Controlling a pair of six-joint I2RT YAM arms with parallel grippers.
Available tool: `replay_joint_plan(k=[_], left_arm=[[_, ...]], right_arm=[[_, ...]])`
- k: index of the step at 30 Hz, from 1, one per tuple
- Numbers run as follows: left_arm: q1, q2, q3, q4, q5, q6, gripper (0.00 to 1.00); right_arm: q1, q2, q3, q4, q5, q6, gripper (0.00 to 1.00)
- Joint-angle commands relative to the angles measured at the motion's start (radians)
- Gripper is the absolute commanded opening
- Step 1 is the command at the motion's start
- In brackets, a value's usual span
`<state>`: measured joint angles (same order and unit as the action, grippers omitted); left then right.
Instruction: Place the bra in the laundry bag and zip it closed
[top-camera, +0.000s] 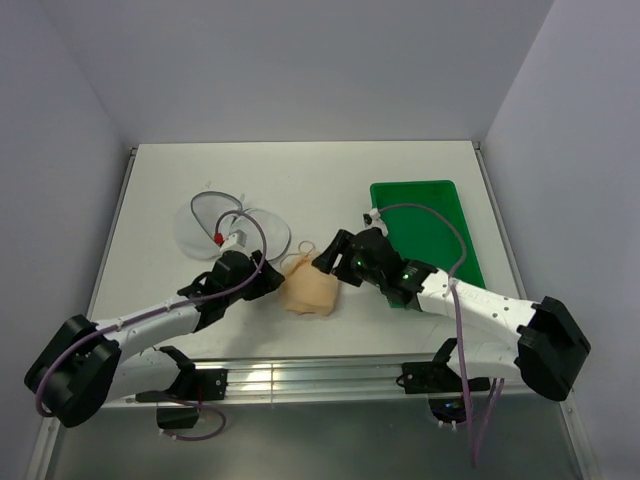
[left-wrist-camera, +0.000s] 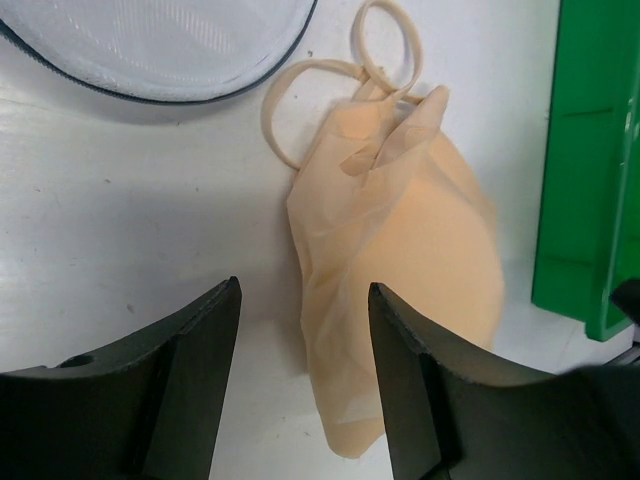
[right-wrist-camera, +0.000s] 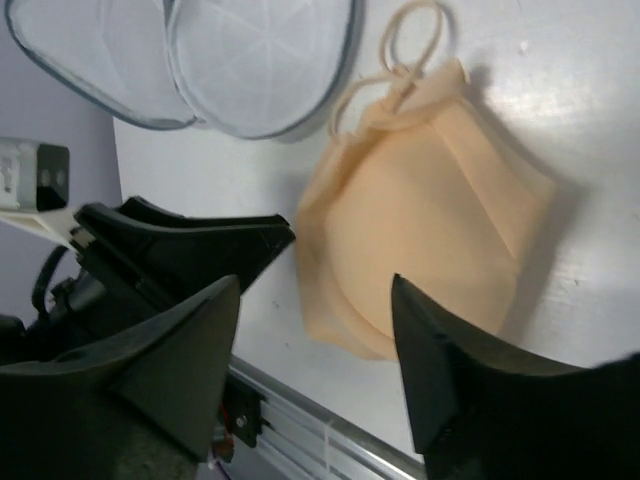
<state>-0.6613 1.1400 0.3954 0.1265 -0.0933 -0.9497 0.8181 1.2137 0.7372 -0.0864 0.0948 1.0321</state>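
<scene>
The peach-beige bra (top-camera: 308, 290) lies folded on the white table near the front edge, its thin straps looped toward the back. The white mesh laundry bag (top-camera: 225, 228) lies open in two round halves behind and to the left of it. My left gripper (top-camera: 270, 275) is open and empty just left of the bra. In the left wrist view the gripper (left-wrist-camera: 303, 290) straddles the bra's (left-wrist-camera: 400, 230) left edge, with the bag (left-wrist-camera: 160, 45) beyond. My right gripper (top-camera: 325, 258) is open and empty above the bra's right side. The right wrist view shows this gripper (right-wrist-camera: 316, 282), the bra (right-wrist-camera: 430, 240) and the bag (right-wrist-camera: 250, 60).
A green rectangular tray (top-camera: 425, 235) stands at the right, behind my right arm, and also shows in the left wrist view (left-wrist-camera: 585, 170). The left gripper's black fingers (right-wrist-camera: 200, 245) show in the right wrist view. A metal rail (top-camera: 320, 378) runs along the table's front edge.
</scene>
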Motion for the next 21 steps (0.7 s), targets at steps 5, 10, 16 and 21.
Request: replay_joint_plan(k=[5,10,16,21], left_arm=[[-0.014,0.061,0.057,0.067,0.032,0.054,0.61],[-0.02,0.096,0.082,0.058,0.032,0.072,0.6],[-0.027,0.154,0.088,0.067,0.027,0.062,0.57],[-0.029,0.207,0.086,0.099,0.036,0.051,0.55]], right_arm=[[-0.004,-0.098,-0.219,0.082,-0.03,0.089,0.8],[-0.007,-0.105,-0.324,0.243,-0.055,0.149,0.87],[-0.005,0.009,-0.392,0.505,-0.089,0.213,0.89],[-0.005,0.107,-0.407,0.631,-0.125,0.256,0.89]])
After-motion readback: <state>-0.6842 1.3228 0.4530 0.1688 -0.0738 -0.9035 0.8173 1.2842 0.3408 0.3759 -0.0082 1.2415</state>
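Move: To the right of the left hand by about 6 cm and 1 cm ahead lies the middle of the folded bra, roughly 4 cm below that hand. From the right hand the bra is level fore and aft, some 4 cm left and 12 cm down. The laundry bag sits about 17 cm ahead and 13 cm left of the left hand; the green tray is some 10 cm ahead and 25 cm right of the right hand. Dropping about 9 cm and drawing back 4, the right hand comes down towards the bra's right side, swinging 3 cm right and then partly back left; its fingers spread wide, tipping down and rolling left side up, each some 10 degrees. The left hand sinks nearly 3 cm and eases right, its open fingers coming astride the bra's left edge; firm contact can't be seen. ##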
